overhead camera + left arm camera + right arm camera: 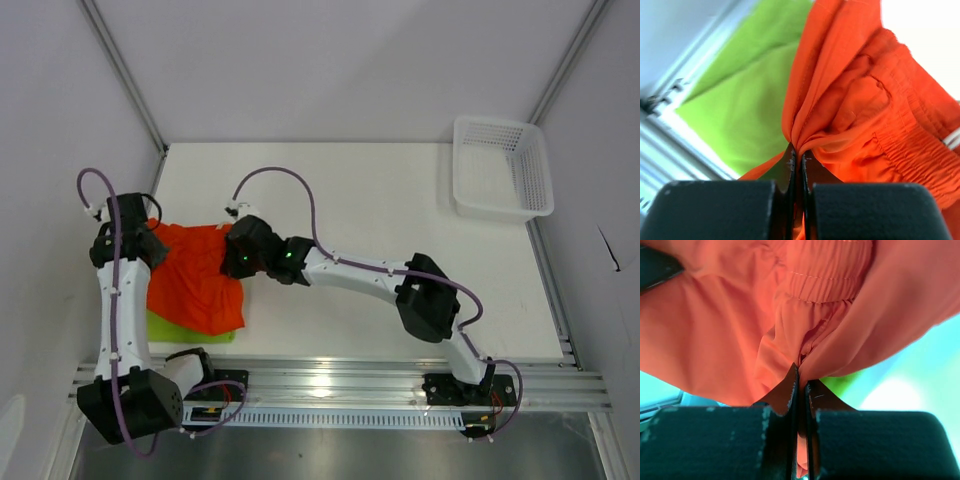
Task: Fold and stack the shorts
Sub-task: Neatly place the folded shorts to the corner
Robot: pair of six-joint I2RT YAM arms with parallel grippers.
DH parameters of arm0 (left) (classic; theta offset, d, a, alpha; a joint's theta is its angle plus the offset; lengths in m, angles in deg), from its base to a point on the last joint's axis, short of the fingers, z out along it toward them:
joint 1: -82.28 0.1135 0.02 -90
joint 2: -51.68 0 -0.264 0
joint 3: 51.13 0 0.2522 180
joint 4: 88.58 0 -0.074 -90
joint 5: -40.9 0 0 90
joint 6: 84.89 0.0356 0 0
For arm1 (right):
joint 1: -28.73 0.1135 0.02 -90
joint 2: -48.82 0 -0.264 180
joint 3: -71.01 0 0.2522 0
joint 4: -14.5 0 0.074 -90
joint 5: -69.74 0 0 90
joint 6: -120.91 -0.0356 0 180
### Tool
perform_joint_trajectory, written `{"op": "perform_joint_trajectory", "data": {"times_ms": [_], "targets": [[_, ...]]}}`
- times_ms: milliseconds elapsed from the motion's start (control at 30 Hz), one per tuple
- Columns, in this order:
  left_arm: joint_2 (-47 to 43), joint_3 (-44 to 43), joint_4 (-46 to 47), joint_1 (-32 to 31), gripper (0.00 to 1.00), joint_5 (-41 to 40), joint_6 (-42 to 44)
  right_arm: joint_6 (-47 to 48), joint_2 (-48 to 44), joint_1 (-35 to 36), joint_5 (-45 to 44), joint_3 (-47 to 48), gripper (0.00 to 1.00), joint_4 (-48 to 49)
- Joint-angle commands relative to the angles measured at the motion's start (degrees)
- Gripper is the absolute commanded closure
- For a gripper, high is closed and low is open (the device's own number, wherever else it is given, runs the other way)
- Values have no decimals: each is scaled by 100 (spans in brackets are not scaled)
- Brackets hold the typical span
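The orange-red shorts (197, 280) hang over the lime green shorts (175, 328), which lie flat at the table's near left with only their front edge showing from above. My left gripper (152, 243) is shut on the orange fabric at its left top corner; the pinch shows in the left wrist view (797, 152), with the lime green shorts (747, 100) beneath. My right gripper (238, 252) is shut on the right top corner, the orange shorts (740, 330) bunched at its tips (801, 377). A white drawstring (952, 140) peeks at the edge.
A white mesh basket (503, 168) stands at the table's far right corner. White walls enclose the table on three sides. A metal rail (340, 385) runs along the near edge by the arm bases.
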Motion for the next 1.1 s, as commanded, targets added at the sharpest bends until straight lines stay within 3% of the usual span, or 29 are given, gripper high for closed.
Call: {"op": "perform_joint_trajectory", "data": {"times_ms": [0, 233, 600, 667, 700, 733, 800, 833, 867, 967, 1067], "targets": [[-162, -41, 57, 567, 100, 73, 458, -183, 280, 207, -352, 671, 100, 274], [444, 232, 567, 1586, 100, 478, 467, -473, 711, 348, -431, 690, 100, 634], [1182, 487, 919, 2106, 100, 574, 493, -886, 1106, 400, -387, 347, 100, 951], [1235, 504, 963, 2150, 87, 715, 527, -1026, 1115, 400, -387, 154, 100, 1073], [1253, 504, 954, 2151, 77, 759, 537, -1044, 1142, 400, -379, 118, 99, 1092], [1253, 470, 946, 2177, 47, 733, 519, -1062, 1159, 392, -379, 118, 95, 1083], [1235, 461, 919, 2212, 31, 733, 493, -1071, 1177, 392, -378, 109, 82, 1030], [1227, 452, 902, 2212, 17, 724, 484, -1071, 1177, 392, -387, 100, 75, 1021], [1227, 434, 884, 2212, 14, 767, 475, -1088, 1177, 383, -379, 91, 58, 978], [1157, 364, 849, 2221, 10, 785, 475, -1088, 1063, 348, -396, 109, 39, 864], [876, 250, 708, 2212, 9, 724, 432, -1018, 835, 260, -475, 118, 35, 706]]}}
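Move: Both hands already hold the red shorts stretched between them, their middle some 5 cm back and 6 cm below, about 9 cm right of the left hand and 9 cm left of the right. The folded green shorts, where they are to land, lie with their middle about 16 cm below the left hand, 3 cm to its right and 1 cm back; from the right hand, about 14 cm left, 1 cm back and 15 cm below. Left and slightly back first, then mostly down, both hands bring the held red shorts towards the table's near-left corner over the green shorts, sinking about 8 cm; the left hand also goes some 8 cm left, the right about 4. The left wrist turns roughly 15 degrees counter-clockwise and tips. With the lowering nearly done, both grippers open, the left nearly fully, letting go of the cloth. ##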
